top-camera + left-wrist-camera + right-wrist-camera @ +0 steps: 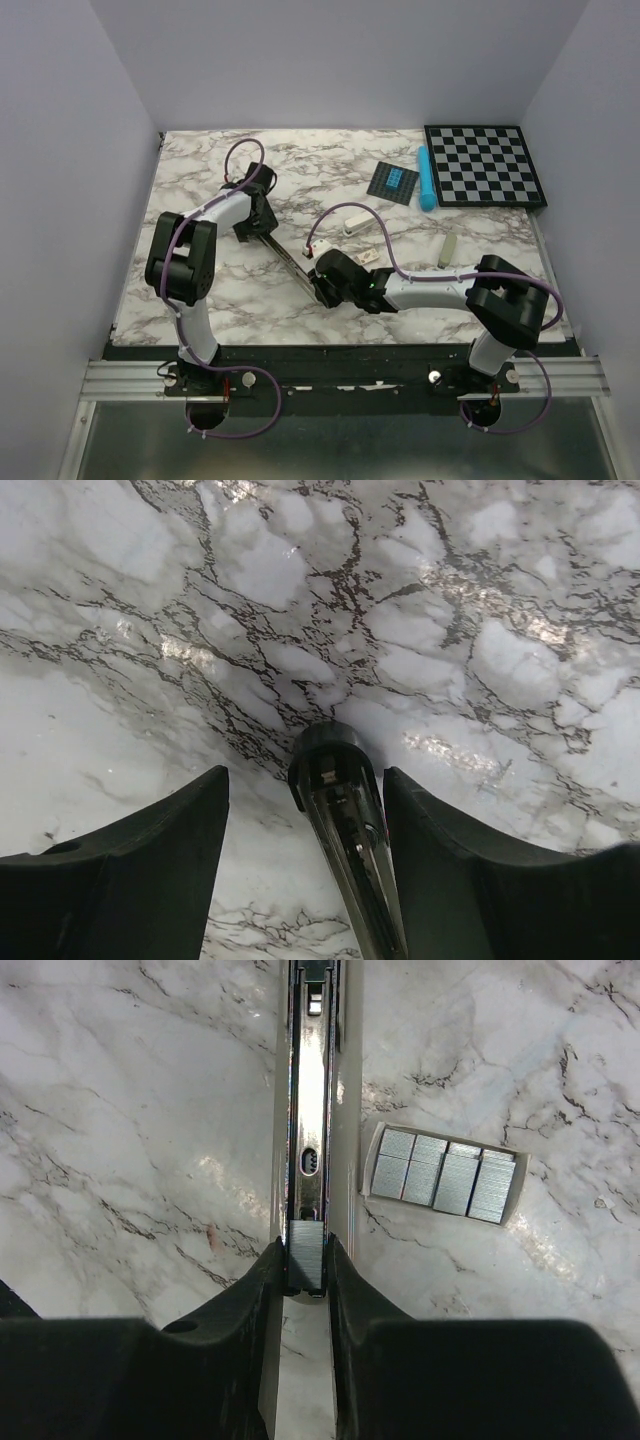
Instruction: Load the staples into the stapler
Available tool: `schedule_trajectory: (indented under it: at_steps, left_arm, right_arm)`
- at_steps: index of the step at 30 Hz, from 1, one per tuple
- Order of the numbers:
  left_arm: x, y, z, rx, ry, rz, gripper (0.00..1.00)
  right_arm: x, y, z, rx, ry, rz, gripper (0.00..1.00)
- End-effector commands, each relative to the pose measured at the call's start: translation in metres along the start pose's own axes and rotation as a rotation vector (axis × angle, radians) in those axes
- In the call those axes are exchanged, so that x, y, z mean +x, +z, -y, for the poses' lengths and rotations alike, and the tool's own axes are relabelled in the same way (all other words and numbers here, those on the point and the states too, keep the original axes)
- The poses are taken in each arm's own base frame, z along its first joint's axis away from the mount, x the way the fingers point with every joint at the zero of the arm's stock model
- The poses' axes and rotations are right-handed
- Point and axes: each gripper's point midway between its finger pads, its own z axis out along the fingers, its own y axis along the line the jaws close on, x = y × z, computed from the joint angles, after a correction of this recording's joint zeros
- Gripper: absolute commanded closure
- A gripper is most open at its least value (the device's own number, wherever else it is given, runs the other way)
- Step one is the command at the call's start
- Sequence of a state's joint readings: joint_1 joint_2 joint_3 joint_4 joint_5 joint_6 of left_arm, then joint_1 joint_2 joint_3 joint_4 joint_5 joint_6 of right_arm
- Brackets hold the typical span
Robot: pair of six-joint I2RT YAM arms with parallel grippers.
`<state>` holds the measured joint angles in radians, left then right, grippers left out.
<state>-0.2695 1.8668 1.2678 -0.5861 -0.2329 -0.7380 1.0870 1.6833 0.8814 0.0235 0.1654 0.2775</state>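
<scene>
The slim black stapler (290,258) lies open on the marble table, its silver channel (310,1110) facing up. My right gripper (305,1250) is shut on a short grey strip of staples (305,1262), held right over the near end of that channel. The open white staple box (442,1173), with several strips in it, lies just right of the stapler. My left gripper (305,780) straddles the stapler's black far end (332,770). Its right finger sits close to the stapler and its left finger stands well apart.
A white oblong block (355,218) lies behind the stapler and a beige bar (447,250) to the right. At the back right are a checkerboard (485,165), a blue cylinder (426,180) and a dark card with blue squares (394,182).
</scene>
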Motion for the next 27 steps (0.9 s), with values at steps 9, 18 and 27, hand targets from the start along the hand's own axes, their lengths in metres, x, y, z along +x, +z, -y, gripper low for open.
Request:
schedule_trajectory:
  at_steps: [9, 18, 27]
  left_arm:
    - [0.004, 0.010, -0.013, -0.081, -0.057, -0.010, 0.73]
    - [0.005, -0.035, -0.013, 0.021, -0.155, 0.085, 0.89]
    - [0.031, -0.074, 0.001, 0.113, -0.176, 0.209, 0.89]
  right_arm:
    - [0.001, 0.002, 0.001, 0.019, -0.004, 0.017, 0.84]
    - [-0.001, 0.000, 0.001, 0.023, 0.005, 0.029, 0.87]
    - [-0.002, -0.001, 0.003, 0.034, 0.015, 0.039, 0.87]
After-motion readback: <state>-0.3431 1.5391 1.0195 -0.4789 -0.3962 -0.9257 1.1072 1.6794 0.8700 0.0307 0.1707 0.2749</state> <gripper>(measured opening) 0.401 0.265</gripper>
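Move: The end of the stapler's open handle lies almost between the left hand's open fingers, about 1 cm below and 1 cm to the right. The staples in the magazine, between the right fingers, lie some 16 cm back and 14 cm right of the left hand; the staple box is about 9 cm back and 16 cm right of it. From the right hand, the handle end is roughly 16 cm ahead, 14 cm left and 1 cm lower, the staple box about 6 cm ahead and 2 cm right. The stapler's handle end is pinched by the left fingers, which sink another 1 cm and close on its two sides, then raise it about 6 cm while drawing back some 3 cm towards the right hand, the fingertips tilting forward and up about 15 degrees. The right hand stays nearly in place, still pinching the staple-loaded end of the magazine. ##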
